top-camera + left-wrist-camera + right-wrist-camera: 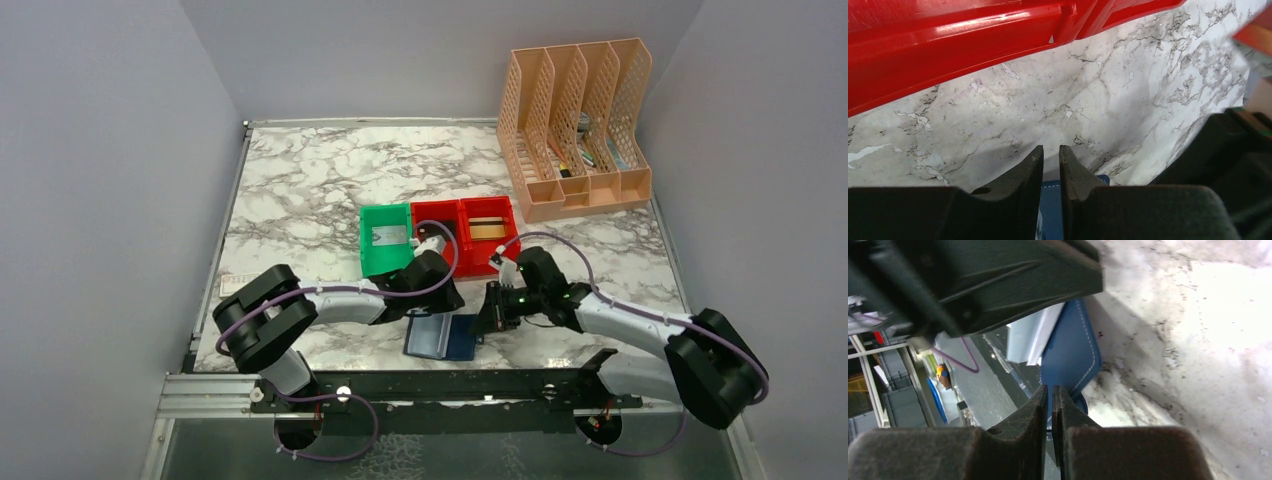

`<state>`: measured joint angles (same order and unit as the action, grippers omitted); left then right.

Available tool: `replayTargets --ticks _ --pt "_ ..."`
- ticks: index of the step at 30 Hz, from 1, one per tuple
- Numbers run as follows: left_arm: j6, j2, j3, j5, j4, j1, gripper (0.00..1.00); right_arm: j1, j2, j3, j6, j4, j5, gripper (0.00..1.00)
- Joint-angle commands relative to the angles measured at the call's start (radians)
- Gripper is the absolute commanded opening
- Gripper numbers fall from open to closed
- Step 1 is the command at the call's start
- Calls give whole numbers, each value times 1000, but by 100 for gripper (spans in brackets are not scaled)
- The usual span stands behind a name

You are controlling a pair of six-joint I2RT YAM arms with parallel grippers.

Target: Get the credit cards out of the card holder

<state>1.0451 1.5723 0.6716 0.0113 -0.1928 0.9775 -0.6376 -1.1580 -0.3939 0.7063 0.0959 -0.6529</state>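
The card holder (441,338) lies open on the marble at the table's near edge, with a dark blue outer half and a paler grey-blue panel. My right gripper (487,320) reaches in from the right, and in the right wrist view (1050,387) it is shut on the holder's stitched blue edge (1073,355). My left gripper (437,303) hangs over the holder's far side. Its fingers (1050,149) stand a narrow slit apart, with the blue holder (1050,210) showing through the slit. Pale sheets (1028,337) lie under the left gripper. I cannot tell whether they are credit cards or panels.
A green bin (385,240) and two joined red bins (465,232) stand just behind the grippers, and the red wall (948,45) looms close in the left wrist view. An orange file rack (575,130) stands at the back right. The black rail (450,385) borders the holder's near side.
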Motion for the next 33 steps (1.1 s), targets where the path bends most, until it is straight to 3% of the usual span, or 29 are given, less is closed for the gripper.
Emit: replayTargets --ticks 1,5,11,14,21,33 --pt "-11 2 34 14 -16 4 21 -5 -127 -4 5 -74 8 9" --pt "-40 -51 29 29 42 4 27 -5 -244 -6 3 -79 77 8" --pt "-95 -237 -1 143 263 4 49 -5 -358 -9 10 -89 148 7" --pt "-92 -326 -32 160 367 4 55 -5 -391 -13 11 -100 153 6" --pt "-41 -448 -149 101 401 4 58 -5 -426 -35 4 -101 160 6" --pt "-49 -396 -145 71 439 6 56 -5 -420 -48 -1 -83 174 6"
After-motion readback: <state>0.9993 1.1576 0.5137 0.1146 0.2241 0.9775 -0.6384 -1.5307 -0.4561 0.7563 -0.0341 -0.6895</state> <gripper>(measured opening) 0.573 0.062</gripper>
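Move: The open card holder lies between and behind the hands. Its clear sleeves are about 7 cm back and 7 cm left of the left hand, some 3 cm lower. The bare blue cover is 7 cm straight back from that hand; the red tray stands 14 cm straight ahead, the green tray 13 cm ahead and 16 cm left. For the right hand, the cover's middle is level with it, 3 cm left and 5 cm below; the sleeves are 10 cm left and 1 cm ahead. The right hand's shut fingertips come down about 5 cm onto the blue cover near its right edge, tipping down slightly, then keep pressing there while easing a centimetre left. The left hand opens to about half, arcs up and over the holder to the left and somewhat back, about 10 cm leftward, and sinks again with its fingers astride the sleeves, the right finger against the curled leaf. ##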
